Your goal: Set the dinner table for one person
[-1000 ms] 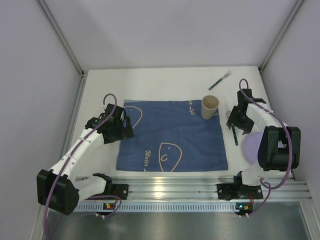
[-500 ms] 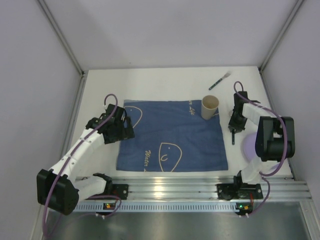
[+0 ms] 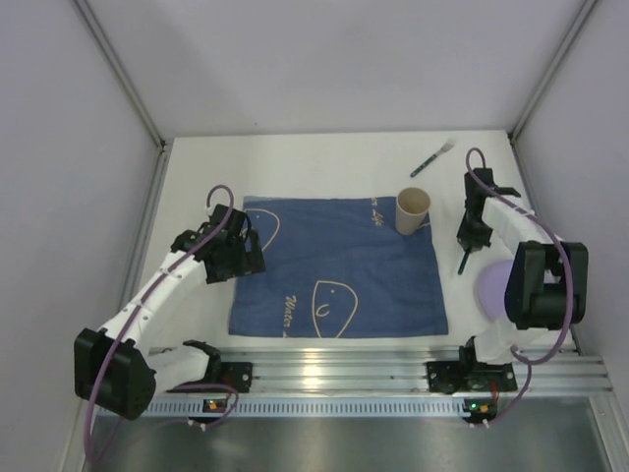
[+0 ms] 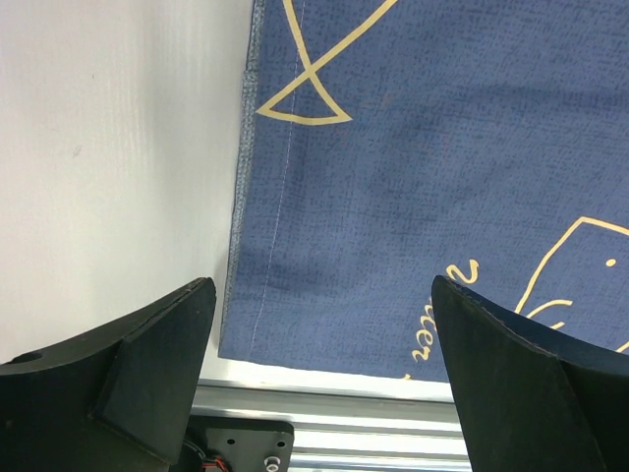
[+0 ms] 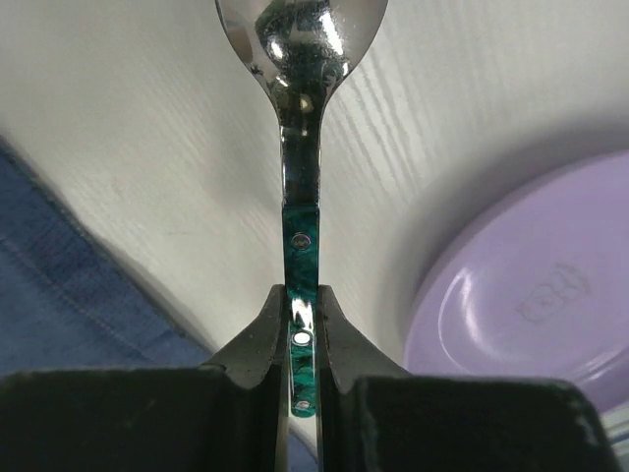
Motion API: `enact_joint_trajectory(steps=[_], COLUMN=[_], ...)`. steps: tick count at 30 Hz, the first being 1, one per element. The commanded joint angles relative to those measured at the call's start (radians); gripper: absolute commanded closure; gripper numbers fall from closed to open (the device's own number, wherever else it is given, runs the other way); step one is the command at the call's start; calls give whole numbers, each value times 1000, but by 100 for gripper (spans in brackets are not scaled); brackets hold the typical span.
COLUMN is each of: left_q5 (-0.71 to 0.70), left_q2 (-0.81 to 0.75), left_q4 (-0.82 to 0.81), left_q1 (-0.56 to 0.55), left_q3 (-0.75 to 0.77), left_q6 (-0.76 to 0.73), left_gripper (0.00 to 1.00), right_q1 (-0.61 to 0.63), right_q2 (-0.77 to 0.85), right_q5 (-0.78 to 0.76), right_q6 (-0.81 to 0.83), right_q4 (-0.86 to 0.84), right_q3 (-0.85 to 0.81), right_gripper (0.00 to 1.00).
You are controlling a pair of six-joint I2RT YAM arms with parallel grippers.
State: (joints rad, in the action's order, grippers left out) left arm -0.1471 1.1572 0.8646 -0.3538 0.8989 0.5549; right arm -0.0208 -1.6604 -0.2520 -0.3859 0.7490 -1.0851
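My right gripper (image 5: 303,295) is shut on the green handle of a steel spoon (image 5: 301,236). The spoon's bowl points away from the fingers, over the white dinner table (image 5: 147,128), between the blue cloth (image 5: 59,295) and a purple plate (image 5: 531,295). From above, this gripper (image 3: 468,236) sits right of the cloth (image 3: 339,265), and the spoon (image 3: 461,264) sticks out toward the near edge. My left gripper (image 4: 319,285) is open and holds nothing. It hovers over the cloth's left hem (image 4: 246,246); from above it (image 3: 244,254) is at the cloth's left edge.
A tan mug stands on the cloth's far right corner. A green-handled fork (image 3: 432,157) lies on the table (image 3: 197,197) at the back right. The purple plate (image 3: 489,285) sits near the right arm's base. A silver rail (image 3: 393,369) runs along the near edge.
The right gripper's jaws have shut on the spoon handle, and that arm has shifted its stance over the spoon. The left arm has not moved.
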Motion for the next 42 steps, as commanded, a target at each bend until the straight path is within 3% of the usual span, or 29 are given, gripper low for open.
enact_joint_trajectory(steps=[1, 6, 13, 19, 24, 28, 34, 36, 37, 40, 42], left_q5=[-8, -8, -22, -28, -43, -58, -83, -89, -95, -104, -109], left_q2=[-2, -20, -83, -103, -117, -125, -137, -140, -143, -151, -152], left_q4=[-19, -18, -26, -26, -24, -21, -16, -15, -12, -10, -9], left_q1=[-5, -8, -10, -10, -11, -17, -34, -39, -46, -60, -68], left_q3=[-2, 1, -5, -5, -6, -6, -6, -6, -6, -6, -6], left_q6=[-3, -1, 2, 5, 11, 17, 27, 33, 34, 39, 42], left_gripper=[4, 2, 2, 2, 2, 2, 2, 2, 2, 2, 2], right_q1=[57, 146, 425, 541, 542, 544, 544, 544, 544, 544, 544], right_q2=[192, 382, 733, 904, 851, 688, 521, 495, 476, 447, 448], right_q5=[-89, -9, 97, 200, 238, 235, 212, 209, 209, 194, 168], right_q6=[7, -40, -249, -375, -350, -317, -237, -208, -193, -163, -133], right_q4=[128, 217, 355, 265, 93, -49, -131, -137, -145, -129, -102], right_q3=[-133, -70, 151, 338, 404, 392, 366, 370, 378, 370, 323], right_gripper=[100, 100, 100, 100, 100, 100, 100, 92, 71, 35, 30])
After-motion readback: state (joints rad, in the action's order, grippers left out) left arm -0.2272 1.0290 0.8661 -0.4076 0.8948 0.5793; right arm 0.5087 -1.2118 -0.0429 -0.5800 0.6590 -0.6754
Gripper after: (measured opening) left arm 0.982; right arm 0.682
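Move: My right hand holds the spoon by its green handle, low over the table. The spot for it, near the right edge of the placemat, is about 15 cm to the left, 12 cm back and 3 cm lower. The mat's middle lies some 34 cm left and 4 cm back. The cup stands roughly 15 cm left and 8 cm ahead, the purple plate about 14 cm right and 11 cm back. From my left hand, the spot is some 43 cm right, 6 cm back and 9 cm below. I lift the spoon about 12 cm with my right hand, swing it back and to the left away from the plate, then bring it down over the mat's right side, still drifting left and coming forward some 5 cm. My wrist turns roughly 20 degrees counter-clockwise, and low over the cloth my fingers open and let the spoon go. My empty left hand, still open, rises about 3 cm. ##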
